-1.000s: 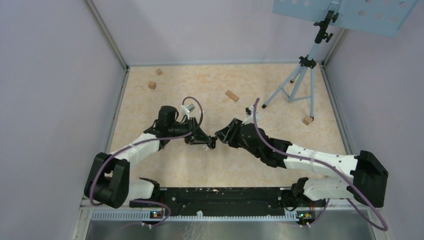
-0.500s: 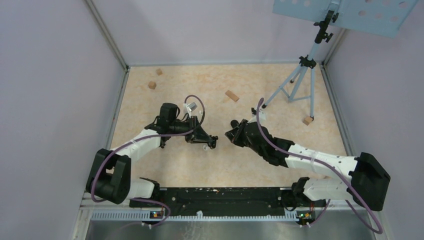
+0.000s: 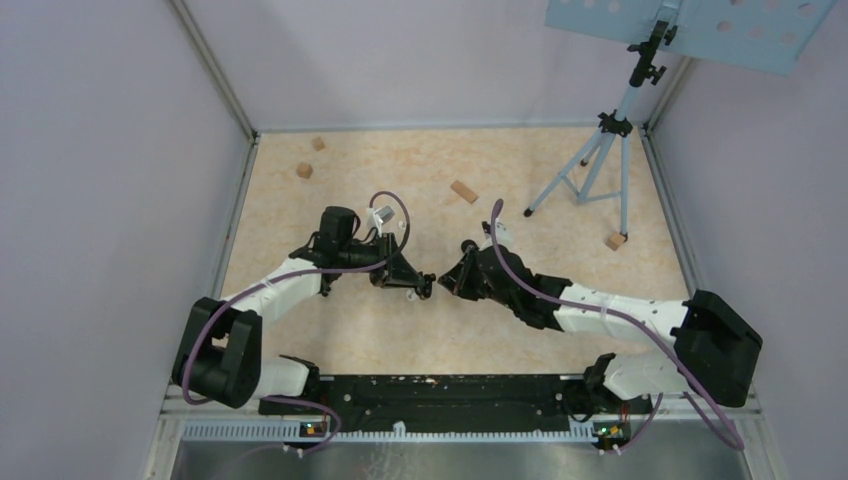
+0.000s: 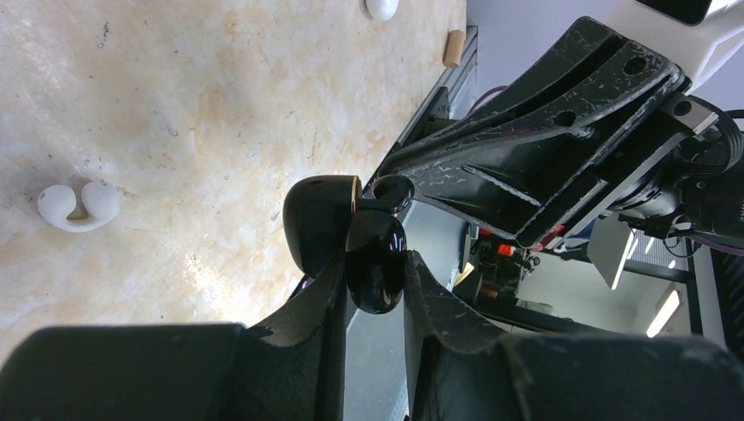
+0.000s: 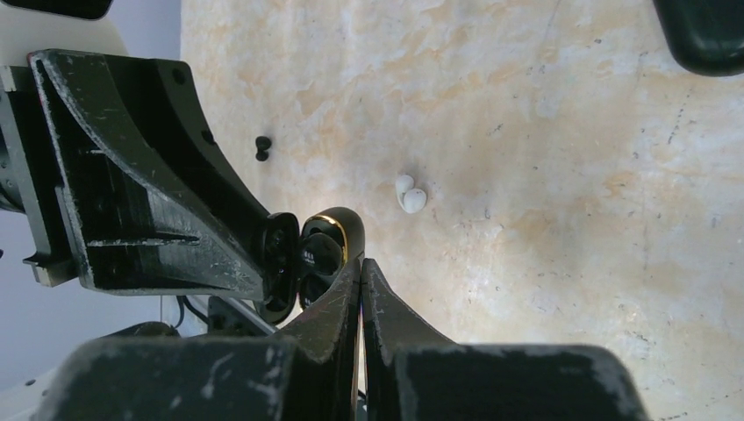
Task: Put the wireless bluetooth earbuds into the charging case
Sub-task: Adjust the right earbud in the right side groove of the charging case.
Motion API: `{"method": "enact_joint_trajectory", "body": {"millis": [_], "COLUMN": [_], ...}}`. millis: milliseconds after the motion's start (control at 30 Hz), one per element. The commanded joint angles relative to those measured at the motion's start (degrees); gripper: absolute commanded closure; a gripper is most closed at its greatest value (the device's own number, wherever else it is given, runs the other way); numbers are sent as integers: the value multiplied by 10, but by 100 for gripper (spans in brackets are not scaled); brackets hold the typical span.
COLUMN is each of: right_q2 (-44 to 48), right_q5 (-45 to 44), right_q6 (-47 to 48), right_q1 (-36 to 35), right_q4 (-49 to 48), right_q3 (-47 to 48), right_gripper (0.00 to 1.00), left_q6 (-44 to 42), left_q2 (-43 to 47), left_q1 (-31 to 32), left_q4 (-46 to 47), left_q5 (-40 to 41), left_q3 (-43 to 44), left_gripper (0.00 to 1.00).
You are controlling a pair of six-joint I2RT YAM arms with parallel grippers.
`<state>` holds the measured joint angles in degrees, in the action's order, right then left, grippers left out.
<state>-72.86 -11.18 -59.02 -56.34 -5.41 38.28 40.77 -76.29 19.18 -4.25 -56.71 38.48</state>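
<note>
My left gripper [image 4: 373,263] is shut on an open black charging case [image 4: 318,219] with a gold rim, held well above the table. In the right wrist view the case [image 5: 338,230] shows a black earbud [image 5: 316,256] seated inside. My right gripper [image 5: 361,263] is shut with nothing between its fingers, its tips right against the case's rim. From above, the two grippers meet at mid-table, left gripper [image 3: 424,287] and right gripper [image 3: 447,280]. A white earbud [image 5: 409,195] and a small black earbud [image 5: 261,147] lie loose on the table. Another white earbud [image 4: 77,203] lies to the left.
Wooden blocks lie at the back: one [image 3: 463,191] mid-table, two [image 3: 304,170] [image 3: 318,144] at back left, one [image 3: 615,241] by the tripod [image 3: 600,160] at back right. Another black case [image 5: 706,31] sits at the right wrist view's top corner. Walls enclose the table.
My right gripper has gone from open to shut, pulled back to the right, then come in again beside the case. The left gripper held still.
</note>
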Motion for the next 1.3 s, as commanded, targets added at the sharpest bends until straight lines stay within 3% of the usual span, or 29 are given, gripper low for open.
{"method": "enact_joint_trajectory", "body": {"millis": [0,867,1033,1267], "right_q2": [-3,21,42,49], "right_q5": [18,44,47,88], "right_q6": [13,39,89,140], "right_q1": [3,-19,-20,15], "right_q4": [-41,-48,-18,8], "right_q3": [23,0,5,26], "right_gripper": [100,100,78,66], "left_q6": [-8,-16,-17,-16], "left_q2": [8,-4,-4,-3], "left_q1": [0,-1,-1,-1], "left_q4": [9,8,8,10], "left_q5": [-9,-18,-22,-21], "left_q3": [18,29,30,23], "left_gripper": [100,100,100,100]}}
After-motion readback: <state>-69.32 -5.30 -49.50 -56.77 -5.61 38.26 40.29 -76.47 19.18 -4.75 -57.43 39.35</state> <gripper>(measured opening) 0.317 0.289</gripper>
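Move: The open charging case with the right earbud in its groove lies about 3 cm to the left of the shut right fingertips, roughly level with them in reach and height. On the table some 10 cm below stand the black oval box, about 12 cm ahead and 5 cm to the right of that hand, and a white earbud, about 6 cm to its left and 2 cm ahead. The left fingers hold the case, its middle about 2 cm to the right of their pads and 1 cm lower. With its fingers still shut beside the open case, the right hand works left and slightly back, about 1.5 cm each way, while the left hand keeps the case pinched and all but still. Then it rises some 2 cm and eases about 1 cm back to the right, opening its fingers to about a third and turning roughly 10 degrees counter-clockwise with the tips tilting up a little, so that it ends with spread, empty fingertips close to the case. ##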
